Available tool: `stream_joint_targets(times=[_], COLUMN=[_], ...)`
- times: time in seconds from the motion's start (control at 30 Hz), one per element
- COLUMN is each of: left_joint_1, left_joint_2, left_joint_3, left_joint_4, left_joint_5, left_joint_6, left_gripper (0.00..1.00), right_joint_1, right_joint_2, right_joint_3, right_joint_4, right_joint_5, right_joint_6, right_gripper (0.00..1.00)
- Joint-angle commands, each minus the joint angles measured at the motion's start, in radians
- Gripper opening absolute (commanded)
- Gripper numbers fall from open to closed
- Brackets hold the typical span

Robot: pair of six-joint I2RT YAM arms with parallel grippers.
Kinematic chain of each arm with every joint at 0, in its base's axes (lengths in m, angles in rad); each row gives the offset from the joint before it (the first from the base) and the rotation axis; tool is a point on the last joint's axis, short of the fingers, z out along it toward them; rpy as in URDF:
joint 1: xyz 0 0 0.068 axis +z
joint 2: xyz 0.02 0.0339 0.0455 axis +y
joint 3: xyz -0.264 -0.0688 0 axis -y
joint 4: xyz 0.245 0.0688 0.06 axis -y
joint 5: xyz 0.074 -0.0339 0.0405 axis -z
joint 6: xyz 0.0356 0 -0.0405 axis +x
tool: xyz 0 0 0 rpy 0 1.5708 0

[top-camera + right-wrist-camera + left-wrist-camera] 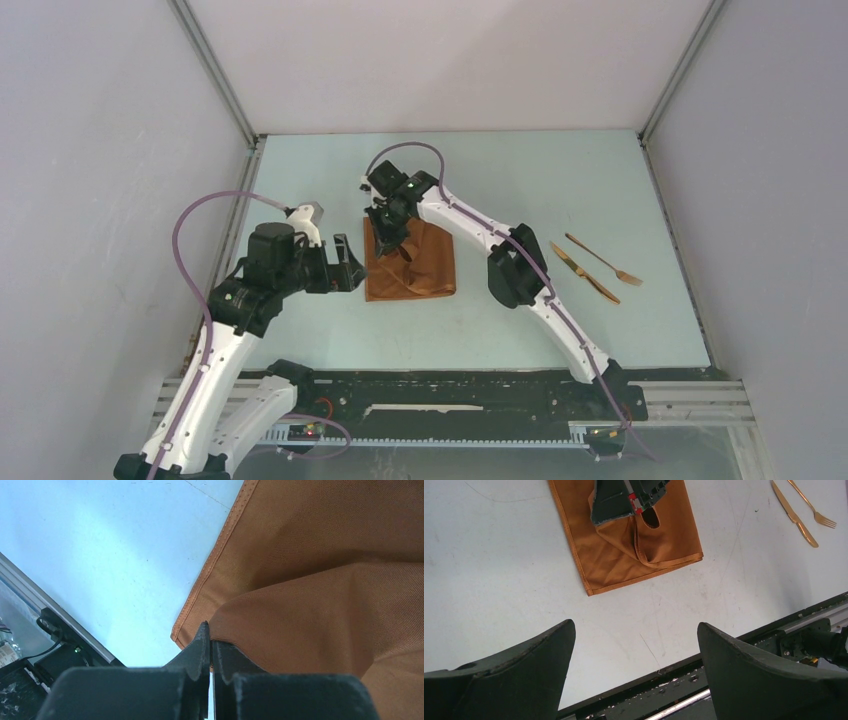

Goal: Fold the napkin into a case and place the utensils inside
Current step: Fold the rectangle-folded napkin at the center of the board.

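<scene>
The rust-orange napkin [428, 272] lies partly folded in the middle of the table, with a loose flap raised over its lower layer [624, 555]. My right gripper [388, 238] is over the cloth's far left part, jaws shut on an edge of the raised fold [210, 636]; the cloth [325, 580] fills the right half of its wrist view. My left gripper [350, 262] hovers just left of the napkin, wide open and holding nothing [634, 625]. The utensils lie side by side to the right: a golden knife [583, 271] [795, 515] and a golden fork [603, 259] [814, 507].
Grey walls with metal posts [215, 75] enclose the table on three sides. A black rail [450, 395] with the arm bases runs along the near edge and shows in the left wrist view [724, 670].
</scene>
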Motion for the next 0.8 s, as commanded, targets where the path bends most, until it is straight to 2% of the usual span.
stream_joint_targets(times=[0.0,0.2,0.23,0.3,0.37,0.43,0.47,0.57,0.77], left_joint_1=[-0.004,-0.004,-0.004,-0.004,-0.004,-0.004,-0.004,-0.004,-0.004], left_joint_2=[-0.001,-0.001,-0.001,0.0,0.0,0.0,0.001,0.008,0.049], left_joint_3=[0.025,0.025,0.024,0.022,0.018,0.011,0.006,-0.021,-0.069], left_joint_4=[0.009,0.007,0.007,0.007,0.007,0.007,0.01,0.039,0.113], left_joint_5=[-0.013,-0.015,-0.016,-0.016,-0.018,-0.024,-0.027,-0.011,0.022], left_joint_6=[0.005,0.004,0.004,0.003,0.001,-0.002,-0.007,-0.03,-0.113], left_gripper=[1.0,1.0,1.0,1.0,1.0,1.0,1.0,1.0,1.0], right_joint_1=[0.005,0.0,-0.001,-0.003,-0.01,-0.018,-0.02,-0.022,-0.031], right_joint_2=[0.016,0.029,0.031,0.033,0.021,-0.03,-0.067,-0.158,-0.252], right_joint_3=[0.046,0.05,0.054,0.073,0.108,0.096,0.064,-0.038,-0.081], right_joint_4=[0.031,0.036,0.036,0.029,-0.006,-0.024,-0.025,0.005,-0.051], right_joint_5=[-0.017,-0.013,-0.011,-0.011,-0.047,-0.112,-0.122,-0.164,-0.238], right_joint_6=[0.02,0.021,0.021,0.028,0.084,0.135,0.154,0.167,0.13], right_gripper=[0.0,0.01,0.08,0.32,0.46,0.68,0.73,0.76,0.74])
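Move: The free flap of the napkin is still pinched in the right hand, about 4 cm short of the napkin's left edge, which lies to this hand's left, roughly 1 cm back and 2 cm below. The napkin's middle is some 5 cm to the hand's right and 1 cm back; its near-left corner is about 10 cm back and 4 cm left. From the left hand the napkin's left edge lies about 9 cm ahead, 4 cm right and 16 cm below. The napkin's flap is set down by the right hand, which first sinks a little over 1 cm with its fingers still shut on the cloth, then opens them to about three quarters and lets go. The open hand then climbs clear some 7 cm, easing back about 2 cm as the wrist tilts by roughly 10 degrees. ##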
